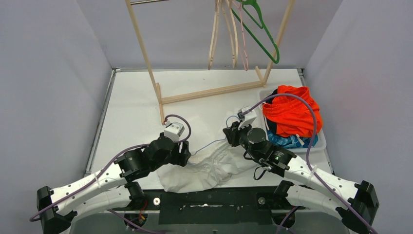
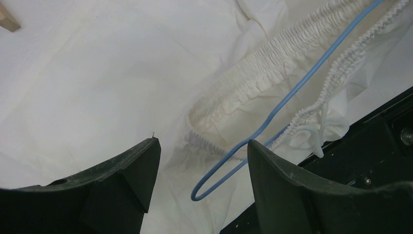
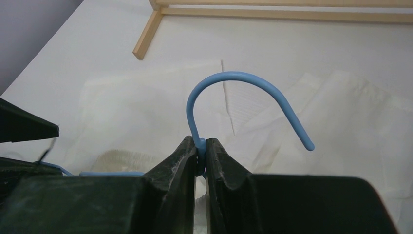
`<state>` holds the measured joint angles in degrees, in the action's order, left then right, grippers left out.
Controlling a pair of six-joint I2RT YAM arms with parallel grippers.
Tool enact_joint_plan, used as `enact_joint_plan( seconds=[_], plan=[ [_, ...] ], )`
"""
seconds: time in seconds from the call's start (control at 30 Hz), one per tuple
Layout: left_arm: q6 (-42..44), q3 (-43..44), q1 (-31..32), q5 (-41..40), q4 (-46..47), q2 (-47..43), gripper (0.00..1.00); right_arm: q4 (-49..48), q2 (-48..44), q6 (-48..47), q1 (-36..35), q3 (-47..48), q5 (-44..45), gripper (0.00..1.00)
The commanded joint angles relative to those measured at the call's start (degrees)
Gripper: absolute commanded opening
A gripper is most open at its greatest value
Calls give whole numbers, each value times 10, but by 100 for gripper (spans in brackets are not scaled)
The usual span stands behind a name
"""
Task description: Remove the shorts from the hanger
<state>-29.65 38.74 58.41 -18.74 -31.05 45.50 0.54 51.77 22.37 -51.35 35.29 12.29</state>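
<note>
White shorts (image 1: 195,175) lie crumpled on the table near the front edge, still threaded on a thin blue hanger (image 1: 212,144). In the left wrist view the elastic waistband (image 2: 253,73) runs along the hanger's wire (image 2: 292,92), whose bent end hangs above the fabric between the fingers of my left gripper (image 2: 202,151). That gripper (image 1: 187,155) is open and holds nothing. My right gripper (image 3: 200,148) is shut on the hanger's neck, just under its hook (image 3: 234,77). From above, the right gripper (image 1: 230,134) sits at the shorts' right end.
A white tray (image 1: 319,144) at the right holds orange shorts (image 1: 292,117) over a blue patterned pair (image 1: 287,141). A wooden rack (image 1: 209,92) stands at the back, with bare hangers (image 1: 229,34) and a green one (image 1: 263,39). A black strip (image 2: 380,131) borders the table's front.
</note>
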Motion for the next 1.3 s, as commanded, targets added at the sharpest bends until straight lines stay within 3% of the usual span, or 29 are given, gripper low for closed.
enact_joint_plan(
  seconds=[0.0, 0.1, 0.23, 0.33, 0.43, 0.6, 0.77, 0.87, 0.97, 1.27],
  plan=[
    [23, 17, -1, 33, 23, 6, 65, -42, -22, -29, 2, 15, -42, 0],
    [37, 11, -1, 92, 45, 12, 61, -52, -25, -29, 2, 10, -48, 0],
    [52, 8, -1, 172, 71, 23, 45, -56, -21, -28, 3, 8, -46, 0],
    [55, 11, -1, 186, 63, 32, 27, -54, -17, -26, 3, 11, -42, 0],
    [51, 11, -1, 165, 53, 31, 2, -41, -16, -14, 3, 15, -25, 0],
    [44, 17, -1, 144, 47, 19, 0, -15, -27, 6, 3, 25, 18, 11],
    [44, 30, -1, 151, 37, 15, 0, 38, -38, 45, 3, 45, 82, 57],
    [44, 43, -1, 164, 34, 18, 0, 84, -35, 61, 4, 62, 114, 65],
    [45, 52, -1, 168, 31, 24, 0, 97, -26, 61, 6, 68, 104, 69],
    [31, 61, -1, 165, 34, 34, 0, 70, 71, 12, 9, 90, -58, 66]
  ],
)
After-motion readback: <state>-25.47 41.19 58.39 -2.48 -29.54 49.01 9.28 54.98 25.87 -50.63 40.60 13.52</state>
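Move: The blue hanger's left end lies between and just beyond the open left fingers, about 3 cm back and 3 cm right of that hand and a little below. The right hand already pinches the hanger's neck, some 17 cm right and 8 cm ahead of the left hand. The right part of the shorts' waistband is about 3 cm back, 2 cm left and 6 cm below the right hand; the basket stands roughly 29 cm to its right, 6 cm ahead and 13 cm lower. Bring the left gripper back and to the right about 5 cm, turning some 15 degrees clockwise, and close it on the hanger's left end. Only then open the right fingers to let go of the neck, swing that hand some 2.5 cm right and slightly up, then bring it back left and down, still open, to the shorts' waistband. ##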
